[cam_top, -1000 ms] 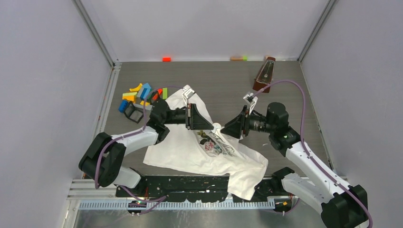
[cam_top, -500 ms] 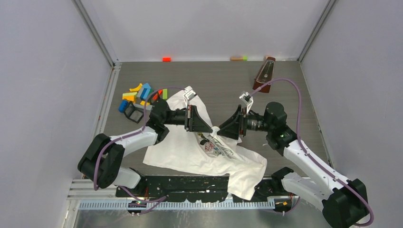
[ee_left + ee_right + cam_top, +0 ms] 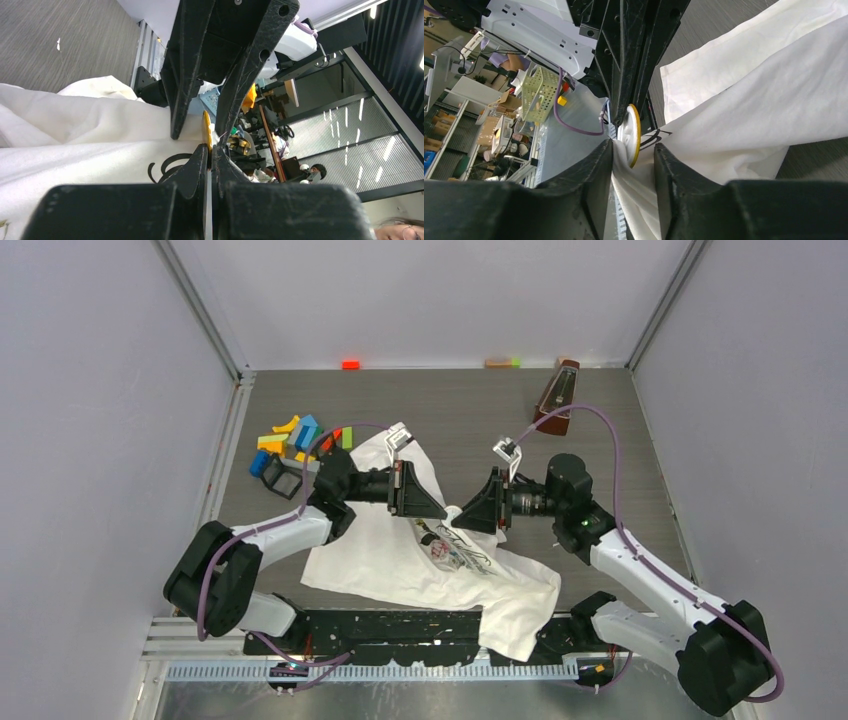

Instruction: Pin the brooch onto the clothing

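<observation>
The white T-shirt with rose print and dark lettering lies between the arms, a fold of it lifted at the middle. My left gripper is shut on the brooch, a white disc with a yellow rim, at that lifted fold. My right gripper faces it tip to tip. In the right wrist view its open fingers straddle the brooch and the bunched fabric; the cloth touches one finger. The pin itself is hidden.
Several coloured blocks and a black object lie at the left beyond the shirt. A brown metronome stands at the back right. Small blocks sit along the back wall.
My right gripper has moved left toward the left gripper until its fingers reach around the lifted fold and brooch. The left arm has hardly moved.
</observation>
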You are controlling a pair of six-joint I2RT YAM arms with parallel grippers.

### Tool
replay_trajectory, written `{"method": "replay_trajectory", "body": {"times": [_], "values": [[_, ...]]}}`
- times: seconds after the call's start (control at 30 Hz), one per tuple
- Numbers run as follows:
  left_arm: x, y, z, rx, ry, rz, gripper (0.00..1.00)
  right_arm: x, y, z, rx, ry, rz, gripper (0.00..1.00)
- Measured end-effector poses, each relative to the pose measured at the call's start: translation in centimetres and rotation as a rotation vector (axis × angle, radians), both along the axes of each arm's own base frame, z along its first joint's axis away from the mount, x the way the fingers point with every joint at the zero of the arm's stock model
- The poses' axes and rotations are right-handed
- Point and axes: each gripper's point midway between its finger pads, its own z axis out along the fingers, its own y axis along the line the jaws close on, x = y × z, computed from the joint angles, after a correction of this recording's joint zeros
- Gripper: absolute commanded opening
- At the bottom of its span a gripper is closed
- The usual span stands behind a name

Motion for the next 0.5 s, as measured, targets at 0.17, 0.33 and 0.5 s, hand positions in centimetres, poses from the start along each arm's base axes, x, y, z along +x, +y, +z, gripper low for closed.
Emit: {"method": "replay_trajectory", "body": {"times": [0.17,0.33,0.5], "values": [[0.12,0.09,-0.01,0.0,-0.001,0.003,0.0,-0.1,0.19,0.29,0.012,-0.007,0.011,0.22],[0.15,0.27,-0.1,0.001,-0.013,-0.002,0.0,0.06,0.46,-0.02,0.014,0.043,0.015,0.15],[0.29,0.44,-0.3,0.005,-0.025,-0.001,0.0,0.24,0.7,-0.22,0.018,0.086,0.018,0.09]]}}
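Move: The brooch stands between the two hands. From the right hand it lies about 2 cm to the left and 1 cm ahead, level with the half-open fingers. The left hand already pinches it, about 1 cm to that hand's right. From the right hand, the black lettering on the draped clothing is roughly 5 cm back, 2 cm right and 5 cm lower; the printed flowers are about 7 cm back, 3 cm left and 12 cm below. The right fingers close on the near rim of the brooch and the fold of clothing beside it, from about half open to a small gap, and pinch them. The hand eases left towards the left fingertips by barely 1 cm and rolls about its own finger line by some 5 degrees. The left hand holds nearly still and keeps its pinch. ##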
